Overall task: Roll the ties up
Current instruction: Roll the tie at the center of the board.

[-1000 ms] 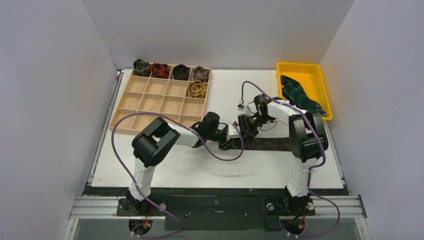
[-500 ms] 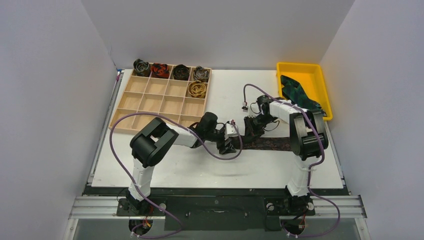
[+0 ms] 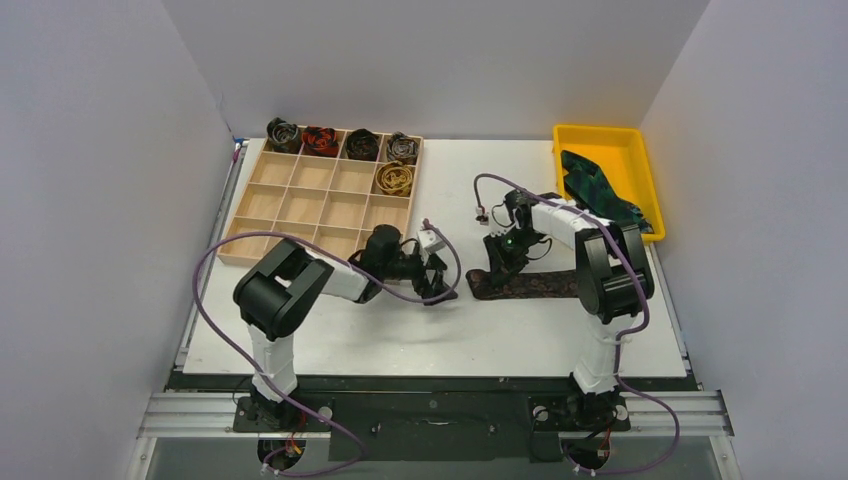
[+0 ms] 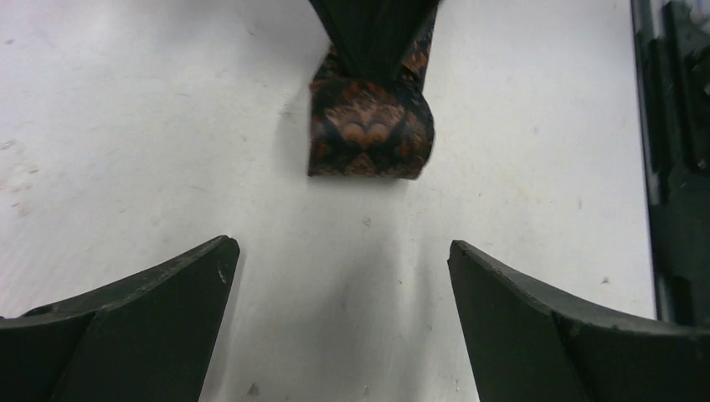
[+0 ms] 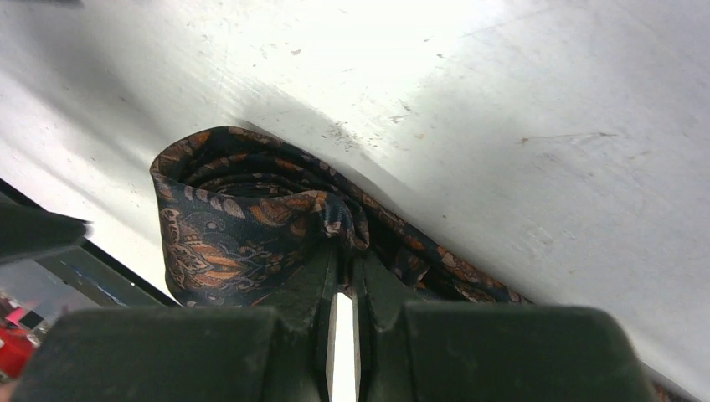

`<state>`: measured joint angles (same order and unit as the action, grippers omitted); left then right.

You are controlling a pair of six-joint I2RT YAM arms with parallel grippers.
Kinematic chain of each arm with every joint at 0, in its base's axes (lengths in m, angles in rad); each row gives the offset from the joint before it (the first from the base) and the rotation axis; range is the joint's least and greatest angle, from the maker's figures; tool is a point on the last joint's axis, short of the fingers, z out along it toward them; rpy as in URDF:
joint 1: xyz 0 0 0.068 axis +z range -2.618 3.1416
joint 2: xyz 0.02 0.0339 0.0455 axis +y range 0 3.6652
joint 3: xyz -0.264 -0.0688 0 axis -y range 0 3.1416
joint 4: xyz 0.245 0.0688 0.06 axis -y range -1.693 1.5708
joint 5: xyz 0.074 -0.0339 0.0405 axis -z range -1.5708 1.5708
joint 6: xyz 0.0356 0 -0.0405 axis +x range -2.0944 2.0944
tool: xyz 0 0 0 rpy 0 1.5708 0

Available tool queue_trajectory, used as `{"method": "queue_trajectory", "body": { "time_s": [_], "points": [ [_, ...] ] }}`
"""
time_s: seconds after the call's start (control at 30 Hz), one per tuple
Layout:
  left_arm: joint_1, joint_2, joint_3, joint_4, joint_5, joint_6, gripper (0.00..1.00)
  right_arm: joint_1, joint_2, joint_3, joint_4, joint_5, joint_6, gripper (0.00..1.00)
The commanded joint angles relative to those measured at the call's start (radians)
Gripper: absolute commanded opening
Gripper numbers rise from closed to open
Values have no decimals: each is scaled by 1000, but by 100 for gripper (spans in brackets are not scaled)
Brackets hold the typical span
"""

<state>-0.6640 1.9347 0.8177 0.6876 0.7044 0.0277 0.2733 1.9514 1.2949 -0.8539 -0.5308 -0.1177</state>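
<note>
A dark brown tie with an orange pattern [image 3: 535,288] lies flat on the white table, its left end turned into a small roll [image 4: 371,126]. My right gripper [image 3: 497,262] comes down onto that roll. In the right wrist view it is shut [image 5: 345,247], pinching a bunched fold of the tie [image 5: 234,226] at the roll's right end, where it meets the flat length. My left gripper [image 3: 438,287] sits just left of the roll, apart from it. It is open wide [image 4: 341,244], with only bare table between its fingers.
A wooden compartment tray [image 3: 300,205] stands at the back left with several rolled ties, among them a gold coil [image 3: 393,178]. A yellow bin [image 3: 645,165] at the back right holds a green-blue tie [image 3: 595,185]. Purple cables loop over both arms.
My left gripper has opened and drawn back to the left, away from the tie's rolled end. My right gripper has come down and shut on the roll.
</note>
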Motion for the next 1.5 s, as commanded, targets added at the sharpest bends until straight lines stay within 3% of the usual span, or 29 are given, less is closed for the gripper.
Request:
{"method": "queue_trajectory", "body": {
  "time_s": [0.0,0.1,0.17,0.23,0.33,0.4,0.43,0.5,0.67,0.87,1.07,1.47],
  "points": [
    [62,-122,21,122,43,-188,97,51,-2,-44,31,103,-77,0],
    [2,-228,51,-196,-162,121,97,68,-4,-40,38,93,-89,0],
    [-30,-316,30,-238,-261,219,97,77,-2,-35,39,80,-95,0],
    [-16,-370,-14,-196,-255,211,97,85,-3,-35,37,70,-107,0],
    [15,-396,-49,-117,-349,8,97,99,-7,-40,39,63,-133,0],
    [43,-381,25,-303,-208,1,97,107,-14,-46,45,61,-145,0],
    [49,-360,39,-320,-154,-1,97,109,-15,-51,49,60,-145,0],
    [47,-357,12,-262,-97,-17,96,113,-21,-56,65,62,-134,0],
    [-68,-358,-193,57,-258,31,97,117,-64,-78,88,59,-99,0],
    [-113,-207,-228,272,-320,4,96,116,-149,-107,79,2,-34,0],
    [-128,-142,-248,362,-286,36,97,115,-197,-163,82,-64,43,0],
    [-188,-40,-221,443,-220,8,97,-14,-15,-177,138,-41,13,0]
  ]
}}
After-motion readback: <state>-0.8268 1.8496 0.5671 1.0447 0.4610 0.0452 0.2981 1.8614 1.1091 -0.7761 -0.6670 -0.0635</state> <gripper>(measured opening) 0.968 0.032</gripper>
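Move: Between the two grippers the part-rolled tie stands on the table: the roll's middle is about 6 cm to the right of the open left hand, nearly level and some 3 cm lower; the wooden box lies about 25 cm left and 17 cm ahead of that hand. From the right hand, already shut on the roll's edge, its middle is about 3 cm left; the flat tail's middle lies roughly 8 cm right, level with it, and the yellow bin 23 cm right and 22 cm ahead. Keeping its shut fingers on the tie roll, the right hand drags it back and a little left with a slight counter-clockwise turn, then further back through a low hop of under 2 cm, about 5 cm back in all before settling low again. The left hand, wide open, swings up about 12 cm, then drops and draws back beside the roll, ending nearer to it without gripping. ##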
